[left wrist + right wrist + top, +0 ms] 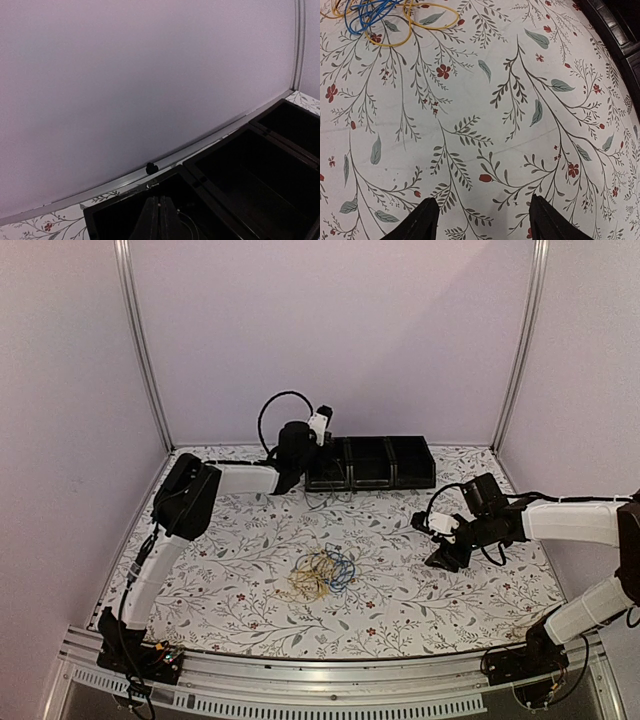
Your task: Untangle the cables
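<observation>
A tangle of thin cables [322, 575], yellow-orange, blue and dark, lies on the floral table mid-front. Its blue loops [370, 14] and yellow loops [431, 24] show at the top left of the right wrist view. My left gripper [300, 478] hangs over the left compartment of the black tray [370, 483]. Its fingers are pressed together [160, 199], with a thin whitish cable [187, 218] looping beside them into the compartment. My right gripper [440, 558] is open and empty [483, 199], low over bare tablecloth to the right of the tangle.
The black tray [220, 150] has three compartments and stands against the back wall. Purple walls with metal corner posts [140, 340] close in the table. A metal rail [330, 670] runs along the front edge.
</observation>
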Controlling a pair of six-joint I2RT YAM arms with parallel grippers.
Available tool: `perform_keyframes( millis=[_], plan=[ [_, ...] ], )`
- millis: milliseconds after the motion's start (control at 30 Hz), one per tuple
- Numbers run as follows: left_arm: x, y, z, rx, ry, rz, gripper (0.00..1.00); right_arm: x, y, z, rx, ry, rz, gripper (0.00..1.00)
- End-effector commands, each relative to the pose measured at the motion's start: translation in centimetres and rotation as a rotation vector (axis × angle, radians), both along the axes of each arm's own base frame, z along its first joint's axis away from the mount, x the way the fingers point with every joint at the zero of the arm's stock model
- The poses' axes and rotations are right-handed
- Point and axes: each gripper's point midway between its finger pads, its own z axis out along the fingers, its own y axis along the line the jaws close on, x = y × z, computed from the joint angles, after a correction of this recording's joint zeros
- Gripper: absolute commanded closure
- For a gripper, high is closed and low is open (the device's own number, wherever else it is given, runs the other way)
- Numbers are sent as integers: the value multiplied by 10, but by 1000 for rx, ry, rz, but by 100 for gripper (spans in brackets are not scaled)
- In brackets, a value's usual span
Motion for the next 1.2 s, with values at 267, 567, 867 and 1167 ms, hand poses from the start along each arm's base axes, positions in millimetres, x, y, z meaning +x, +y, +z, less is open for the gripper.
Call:
perform_keyframes(
  millis=[267, 567, 867, 1167],
  plan=[
    [-26, -17, -16, 75, 315, -169, 100, 0, 2, 3, -5, -2, 17, 34],
    [-27, -7, 7, 23, 365, -138, 61, -2, 3, 4, -9, 1, 19, 34],
    [-45, 9, 71, -61, 322, -109, 42, -3, 3, 0, -16, 14, 23, 34],
    [-129, 8, 42, -35, 489, -196, 45, -5, 3, -2, -27, 20, 29, 35]
  ],
)
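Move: The left hand, holding a grey cable, is over the rear of the black bin's left compartment, whose middle lies about 3 cm back, 1 cm right and 11 cm below. The middle compartment is some 11 cm to the right, also 3 cm back; the cable tangle lies roughly 36 cm back, 1 cm left. From the idle right hand the left compartment is about 31 cm ahead, 22 cm left and 5 cm below. Left hand lowers its cable about 5 cm into the left compartment, opens, then rises some 13 cm, backing off. ##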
